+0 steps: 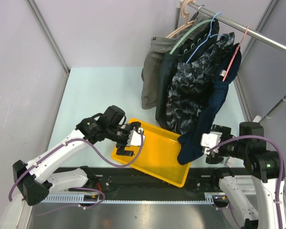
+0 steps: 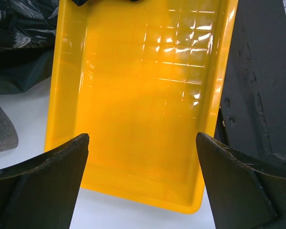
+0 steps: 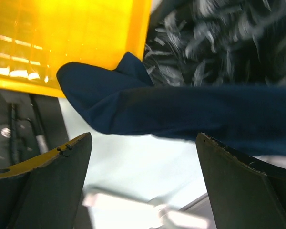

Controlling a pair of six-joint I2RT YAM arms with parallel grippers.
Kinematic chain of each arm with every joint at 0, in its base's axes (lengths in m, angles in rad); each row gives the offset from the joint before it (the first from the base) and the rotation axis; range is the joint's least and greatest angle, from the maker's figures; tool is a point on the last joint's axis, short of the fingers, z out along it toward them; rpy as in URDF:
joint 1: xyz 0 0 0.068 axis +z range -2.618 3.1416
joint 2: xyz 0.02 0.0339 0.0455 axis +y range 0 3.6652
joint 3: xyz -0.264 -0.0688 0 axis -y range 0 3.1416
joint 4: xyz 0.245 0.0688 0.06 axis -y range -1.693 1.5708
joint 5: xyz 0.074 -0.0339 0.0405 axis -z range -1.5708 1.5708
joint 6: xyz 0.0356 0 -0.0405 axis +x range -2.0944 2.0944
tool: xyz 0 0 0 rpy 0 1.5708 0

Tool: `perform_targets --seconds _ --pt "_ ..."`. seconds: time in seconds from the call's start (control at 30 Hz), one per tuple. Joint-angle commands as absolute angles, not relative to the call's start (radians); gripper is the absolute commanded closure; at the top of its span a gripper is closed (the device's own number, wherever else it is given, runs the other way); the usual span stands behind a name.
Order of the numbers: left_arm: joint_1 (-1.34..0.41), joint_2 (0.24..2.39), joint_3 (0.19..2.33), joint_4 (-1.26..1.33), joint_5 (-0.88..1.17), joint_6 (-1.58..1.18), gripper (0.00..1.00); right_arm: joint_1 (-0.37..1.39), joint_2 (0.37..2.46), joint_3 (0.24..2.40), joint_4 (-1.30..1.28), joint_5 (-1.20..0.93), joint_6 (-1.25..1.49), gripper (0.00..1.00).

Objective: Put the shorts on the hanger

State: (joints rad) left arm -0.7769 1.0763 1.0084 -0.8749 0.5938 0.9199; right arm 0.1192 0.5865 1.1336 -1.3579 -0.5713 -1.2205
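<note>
The dark navy shorts hang from the thin pink-red hanger on the rail at the back right. Their lower end droops onto the right end of the yellow tray. My right gripper sits just right of that lower end, open. In the right wrist view the shorts stretch across just beyond my right gripper, with nothing between the fingers. My left gripper hovers open at the tray's left end. In the left wrist view my left gripper frames only the bare tray floor.
The yellow tray lies near the front edge between the arms; its wall also shows from the left wrist. On the rail hang grey shorts, black-grey patterned shorts, a mint-green hanger and a blue wire hanger.
</note>
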Motion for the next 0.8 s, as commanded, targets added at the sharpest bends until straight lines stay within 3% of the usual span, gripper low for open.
perform_targets --seconds 0.0,0.17,0.37,0.47,0.57,0.6,0.77 --pt "-0.784 1.078 1.045 -0.858 0.644 0.879 0.02 0.140 0.672 1.091 -1.514 -0.641 -1.512 0.06" --pt "-0.762 1.081 1.049 -0.842 0.620 0.876 0.02 0.207 0.773 1.005 -1.453 -0.605 -1.623 0.07" --pt "-0.746 1.088 1.042 -0.833 0.630 0.865 0.02 0.394 0.792 0.896 -1.224 -0.431 -1.553 0.09" --pt "-0.746 1.094 1.042 -0.838 0.624 0.873 0.02 0.431 0.804 0.851 -1.097 -0.332 -1.484 0.16" --pt "-0.746 1.098 1.045 -0.841 0.620 0.879 0.02 0.448 0.813 0.824 -0.950 -0.254 -1.421 0.32" --pt "-0.746 1.100 1.045 -0.842 0.621 0.880 0.02 0.448 0.810 0.816 -0.905 -0.232 -1.405 0.41" --pt "-0.742 1.101 1.046 -0.839 0.626 0.865 0.02 0.440 0.840 0.787 -0.650 -0.111 -1.390 0.54"
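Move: The right hand goes for the hanging leg of the navy shorts, about 10 cm ahead, 4 cm to its left and 11 cm below. The pink hanger is roughly 18 cm ahead, 5 cm right and 20 cm up; the patterned shorts hang some 18 cm ahead and 9 cm left, about level in height. The yellow tray lies 7 cm ahead, 22 cm left, 20 cm down. From the left hand, that leg is about 28 cm right, 4 cm ahead, 5 cm lower. The right hand sinks about 10 cm, then pushes forward some 7 cm to the navy leg, fingers half closing. ##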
